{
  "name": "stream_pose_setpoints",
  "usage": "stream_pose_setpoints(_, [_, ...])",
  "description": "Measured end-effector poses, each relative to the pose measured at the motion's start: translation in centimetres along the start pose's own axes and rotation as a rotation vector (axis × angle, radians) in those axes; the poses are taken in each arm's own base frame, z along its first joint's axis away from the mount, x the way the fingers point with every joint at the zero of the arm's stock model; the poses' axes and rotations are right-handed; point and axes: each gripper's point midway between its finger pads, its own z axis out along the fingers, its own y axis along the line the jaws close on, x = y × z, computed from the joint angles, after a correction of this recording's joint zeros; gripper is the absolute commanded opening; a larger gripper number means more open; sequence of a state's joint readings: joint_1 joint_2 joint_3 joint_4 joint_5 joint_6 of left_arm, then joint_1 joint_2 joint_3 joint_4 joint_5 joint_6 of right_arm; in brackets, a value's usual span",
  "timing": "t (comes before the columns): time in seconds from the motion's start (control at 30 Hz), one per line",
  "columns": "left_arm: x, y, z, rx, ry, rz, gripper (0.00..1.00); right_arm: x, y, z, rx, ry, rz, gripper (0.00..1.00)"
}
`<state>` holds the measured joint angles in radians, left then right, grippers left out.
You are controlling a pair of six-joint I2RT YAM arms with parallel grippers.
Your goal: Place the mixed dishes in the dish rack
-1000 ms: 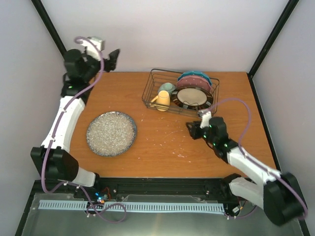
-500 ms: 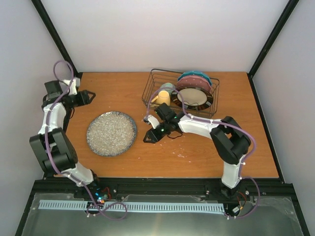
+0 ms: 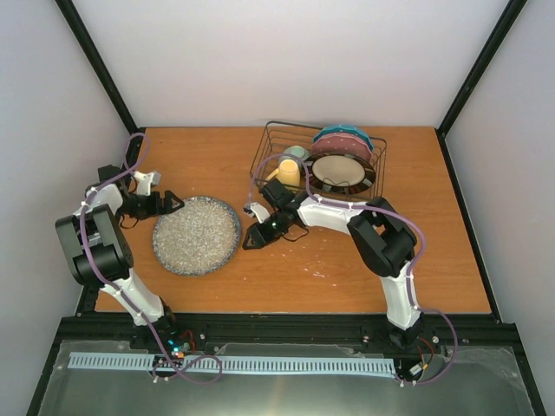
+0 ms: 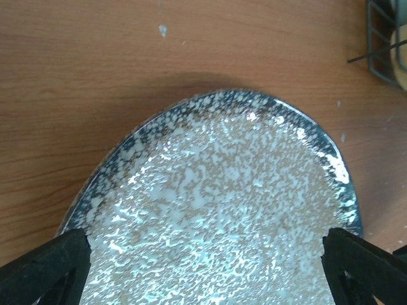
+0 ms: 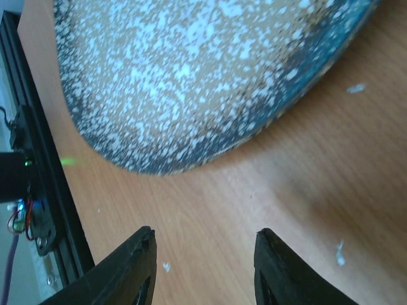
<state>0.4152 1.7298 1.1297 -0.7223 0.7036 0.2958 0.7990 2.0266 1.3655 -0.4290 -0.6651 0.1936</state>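
The grey speckled plate (image 3: 197,235) lies flat on the table left of centre. My left gripper (image 3: 172,204) is at its upper left edge, open wide. In the left wrist view the plate (image 4: 216,210) fills the space between the two fingertips (image 4: 365,267). My right gripper (image 3: 251,240) sits low at the plate's right side, open and empty. In the right wrist view its fingers (image 5: 130,270) hover over bare wood just short of the rim (image 5: 191,82). The dish rack (image 3: 269,143) at the back holds the yellow mug (image 3: 288,174), green bowl (image 3: 296,154), teal plate (image 3: 345,133), pink plate (image 3: 340,144) and cream plate (image 3: 338,172).
The rack's corner wire (image 4: 385,47) shows at the top right of the left wrist view. A black frame rail (image 5: 28,159) runs along the table's near edge in the right wrist view. White specks dot the wood (image 3: 321,251).
Both arms have swung in on the speckled plate: the left came down from the back left corner, the right crossed over from the right side. The left jaws now stand wider.
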Motion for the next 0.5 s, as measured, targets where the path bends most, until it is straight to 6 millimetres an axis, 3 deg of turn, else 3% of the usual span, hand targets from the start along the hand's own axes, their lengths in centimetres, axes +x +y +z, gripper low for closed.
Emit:
stream_pose_setpoints(0.17, [0.5,1.5,-0.6,-0.052,0.013,0.014,0.99,-1.0,-0.9,1.2,0.009,0.002,0.04,0.44])
stream_pose_setpoints(0.37, [1.4,4.1,-2.0,-0.122,0.003,-0.023,0.98,-0.5,-2.3,2.6,0.022,0.02,0.095,0.44])
stream_pose_setpoints(0.5, [1.9,4.6,-1.8,-0.135,0.019,-0.028,0.94,-1.2,-2.1,3.1,-0.008,0.001,0.105,0.44])
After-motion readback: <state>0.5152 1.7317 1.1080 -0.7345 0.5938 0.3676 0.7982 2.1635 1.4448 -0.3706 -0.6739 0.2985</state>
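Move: The speckled plate lies flat between the hands. Its middle is about 7 cm right of the left hand, 8 cm back and some 7 cm below; from the right hand it is about 14 cm left, 2 cm ahead and 5 cm below. From the right hand, the yellow mug in the dish rack stands roughly 19 cm ahead and 11 cm right; the rack's middle is about 22 cm ahead and 20 cm right. No grip on the speckled plate yet. The right hand sinks about 3 cm beside its right rim, edging left and forward with fingers still partly open and coming close to the rim; touching can't be seen. The left hand slides about 5 cm left, slightly back and down, fingers kept wide, from over the plate to straddle its left edge from above. ##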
